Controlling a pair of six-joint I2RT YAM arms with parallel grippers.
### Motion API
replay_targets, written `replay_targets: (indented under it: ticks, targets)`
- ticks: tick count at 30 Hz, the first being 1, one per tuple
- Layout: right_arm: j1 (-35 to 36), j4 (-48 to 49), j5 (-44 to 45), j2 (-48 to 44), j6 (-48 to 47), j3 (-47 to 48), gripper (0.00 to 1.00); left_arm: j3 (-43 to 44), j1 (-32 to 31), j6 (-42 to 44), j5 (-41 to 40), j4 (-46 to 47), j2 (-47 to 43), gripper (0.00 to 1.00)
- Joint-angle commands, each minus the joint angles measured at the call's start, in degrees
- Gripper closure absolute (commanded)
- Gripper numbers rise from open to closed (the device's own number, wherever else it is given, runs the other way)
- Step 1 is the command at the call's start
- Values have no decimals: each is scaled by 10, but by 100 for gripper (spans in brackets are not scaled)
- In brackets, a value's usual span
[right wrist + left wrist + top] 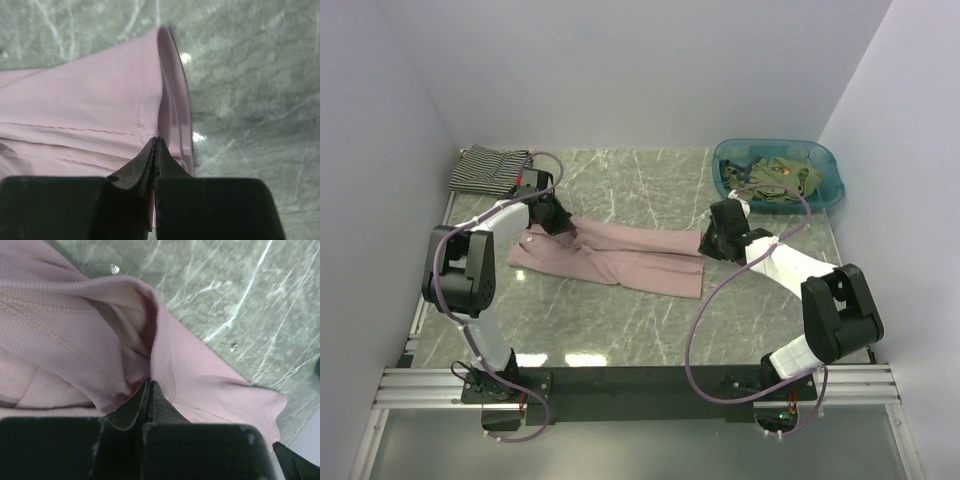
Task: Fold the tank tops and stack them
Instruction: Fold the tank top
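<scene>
The dusty pink tank top (610, 258) lies stretched out across the middle of the marble table. My left gripper (552, 215) is at its far-left end. In the left wrist view the jaws (149, 382) are shut, pinching a raised fold of the ribbed pink cloth (210, 380) at a stitched hem. My right gripper (717, 240) is at the top's right end. Its jaws (156, 139) are shut on the hemmed edge of the pink cloth (90, 100). A folded black-and-white striped tank top (488, 170) lies at the back left corner. Olive green tank tops (780, 178) sit crumpled in the basin.
The teal plastic basin (832, 192) stands at the back right corner. White walls close in the table on the left, back and right. Both arms' cables loop over the near part of the table (620, 325).
</scene>
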Motion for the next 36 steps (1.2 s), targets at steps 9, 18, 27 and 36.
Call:
replay_targets:
  ticks: [9,18,27,36]
  targets:
    - [12,13,2,-29,14,-54,100,-15,4,24,27,-9,12,99]
    - [18,28,-1,-24,19,-77,100,-38,4,19,13,-11,5,99]
    - [19,23,2,-21,13,-70,78,-14,4,34,2,-24,-8,82]
    - [18,-26,47,-74,2,-41,58,60,4,57,-56,-79,-72,51]
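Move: The pink tank top's folded-over edge is already pinched in both hands. Its laying spot on the lower layer is about 3 cm back and 3 below the left hand, 4 back and 4 below the right. The striped stack lies some 14 cm ahead and 16 left of the left hand. From the right hand, the near right corner of the tank top is roughly 11 cm back, 1 left and 5 below, and the teal basket 19 ahead and 15 right. The tank top's far edge, held at two points, is drawn back and lowered onto the layer beneath, about 3 cm each way by the left hand and nearly 4 by the right, both tipping the fingers slightly steeper. Both then pause and open about halfway, letting go. The left hand lifts away some 4 cm, going a little forward; the right only begins to rise. ##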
